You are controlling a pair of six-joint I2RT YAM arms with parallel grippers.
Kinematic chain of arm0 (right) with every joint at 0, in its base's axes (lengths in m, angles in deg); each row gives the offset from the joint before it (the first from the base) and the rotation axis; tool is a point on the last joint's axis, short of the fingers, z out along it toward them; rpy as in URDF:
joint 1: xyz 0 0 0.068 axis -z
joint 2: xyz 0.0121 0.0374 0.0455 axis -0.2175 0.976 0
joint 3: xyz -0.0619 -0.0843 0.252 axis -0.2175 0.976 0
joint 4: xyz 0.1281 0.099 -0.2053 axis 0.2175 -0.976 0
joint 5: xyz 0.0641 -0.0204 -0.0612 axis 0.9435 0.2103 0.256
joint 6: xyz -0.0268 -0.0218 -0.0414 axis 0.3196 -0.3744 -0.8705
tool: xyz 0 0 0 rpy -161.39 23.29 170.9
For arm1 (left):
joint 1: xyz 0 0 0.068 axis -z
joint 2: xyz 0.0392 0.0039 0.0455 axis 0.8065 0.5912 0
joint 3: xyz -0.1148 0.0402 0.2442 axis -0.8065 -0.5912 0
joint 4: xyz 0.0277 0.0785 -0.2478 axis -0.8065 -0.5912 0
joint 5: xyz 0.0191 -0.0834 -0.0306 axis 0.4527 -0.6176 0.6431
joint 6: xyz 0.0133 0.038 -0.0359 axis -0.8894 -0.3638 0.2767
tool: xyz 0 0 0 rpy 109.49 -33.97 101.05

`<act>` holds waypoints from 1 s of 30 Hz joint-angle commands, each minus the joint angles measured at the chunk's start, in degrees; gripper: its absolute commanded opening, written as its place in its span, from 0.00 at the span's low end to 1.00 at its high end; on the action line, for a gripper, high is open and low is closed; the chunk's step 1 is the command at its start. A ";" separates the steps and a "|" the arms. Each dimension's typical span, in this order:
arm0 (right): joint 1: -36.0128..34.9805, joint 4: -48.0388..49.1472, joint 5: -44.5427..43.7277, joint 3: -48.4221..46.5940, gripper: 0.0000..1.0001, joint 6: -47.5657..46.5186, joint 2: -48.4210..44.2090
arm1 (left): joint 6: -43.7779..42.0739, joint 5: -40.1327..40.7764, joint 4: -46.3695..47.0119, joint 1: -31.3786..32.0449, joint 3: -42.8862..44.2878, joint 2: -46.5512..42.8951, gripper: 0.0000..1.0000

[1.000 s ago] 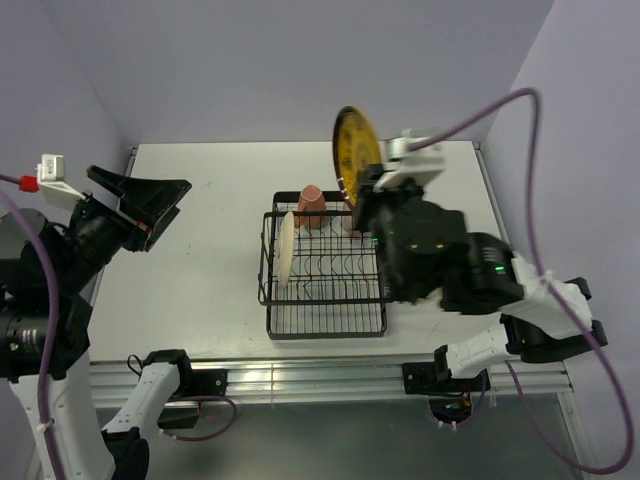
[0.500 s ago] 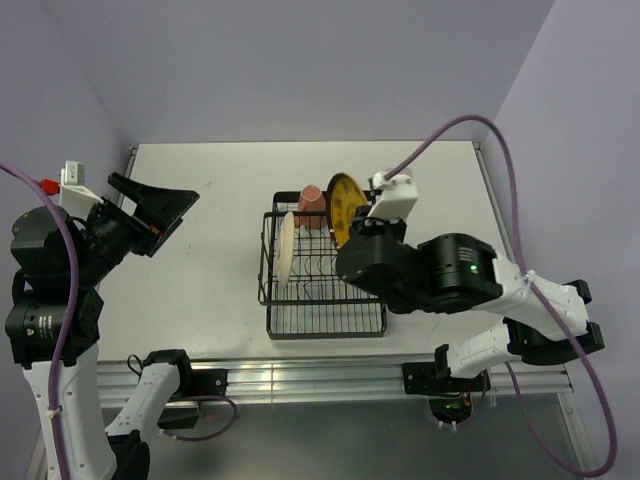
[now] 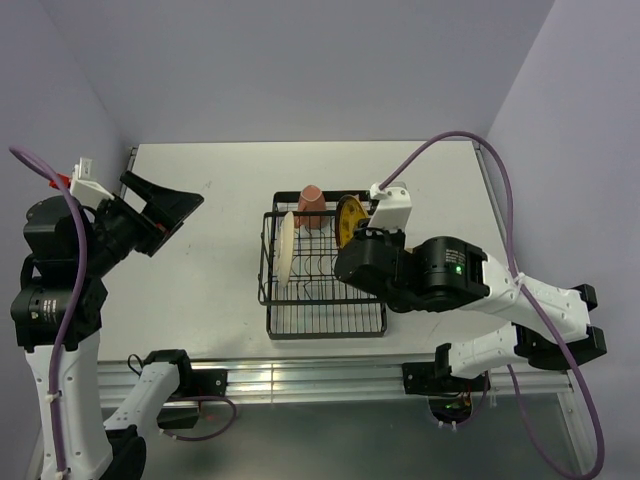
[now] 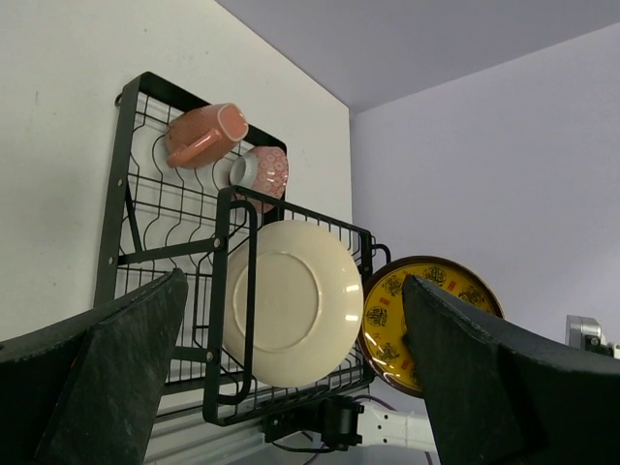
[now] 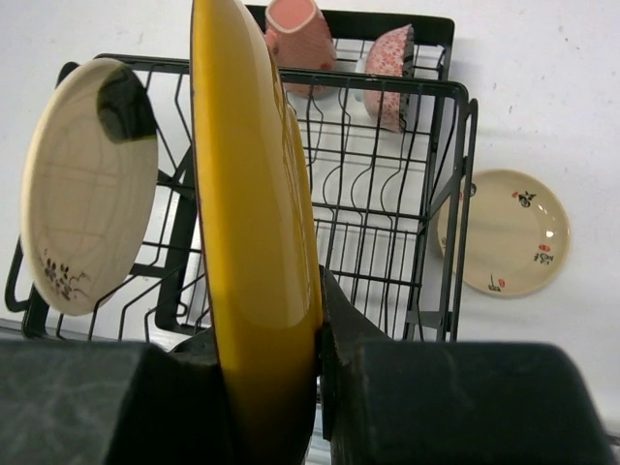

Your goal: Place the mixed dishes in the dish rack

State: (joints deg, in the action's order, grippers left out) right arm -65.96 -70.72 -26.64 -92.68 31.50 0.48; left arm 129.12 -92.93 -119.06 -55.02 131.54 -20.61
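The black wire dish rack (image 3: 325, 320) stands mid-table. In its left slots a cream plate (image 3: 286, 249) stands upright, also seen in the left wrist view (image 4: 291, 300). A pink mug (image 3: 311, 207) and a small bowl (image 5: 392, 63) lie at the rack's far end. My right gripper (image 5: 281, 368) is shut on the rim of the yellow patterned plate (image 3: 348, 220), held on edge over the rack's right rear part. Whether it touches the prongs I cannot tell. Another cream plate (image 5: 504, 232) lies flat on the table right of the rack. My left gripper (image 3: 165, 208) hangs open and empty, far left.
The right arm's bulk (image 3: 440, 275) covers the rack's right side and the table beside it in the top view. Purple cables (image 3: 500, 165) arc above both arms. An aluminium rail (image 3: 320, 375) runs along the near table edge. Walls close the back and both sides.
The right arm has brought the yellow plate down from high above the back of the table to the rack's right rear. The left arm has shifted slightly, its gripper still open.
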 commanded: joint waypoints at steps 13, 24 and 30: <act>2.76 -5.21 2.76 2.44 0.00 4.73 3.34 | -2.33 2.23 -0.12 0.29 -2.20 -0.84 0.99; 5.22 -5.21 3.91 5.95 0.00 6.75 3.25 | -2.51 2.59 0.49 0.38 -5.19 -1.63 0.99; 6.10 -5.30 4.17 7.27 0.00 7.81 3.78 | -2.42 2.41 1.11 0.29 -6.94 -2.16 0.99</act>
State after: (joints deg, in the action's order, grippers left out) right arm -60.49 -68.45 -21.48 -86.69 38.06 4.48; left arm 127.81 -91.12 -119.89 -54.82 125.31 -21.94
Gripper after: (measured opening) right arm 0.211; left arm 0.992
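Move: My right hand grips the yellow plate; the open slots it is meant for lie about 10 cm ahead, 3 cm left and some 14 cm below. The cream plate stands 11 cm ahead and 16 cm left, the mug 27 cm ahead and 8 cm left, the pink bowl 27 cm straight ahead; the flat plate lies 15 cm ahead and 16 cm right. From my left hand those slots are 6 cm ahead, 32 cm right, 20 cm down. With the yellow plate still pinched on edge, I lower my right hand about 5 cm towards the rack's open slots right of the cream plate, easing slightly left and then a little forward, while the wrist tips down and turns clockwise, each under 10 degrees. My empty left hand, fingers still wide open, sinks some 4 cm clear of the rack. ##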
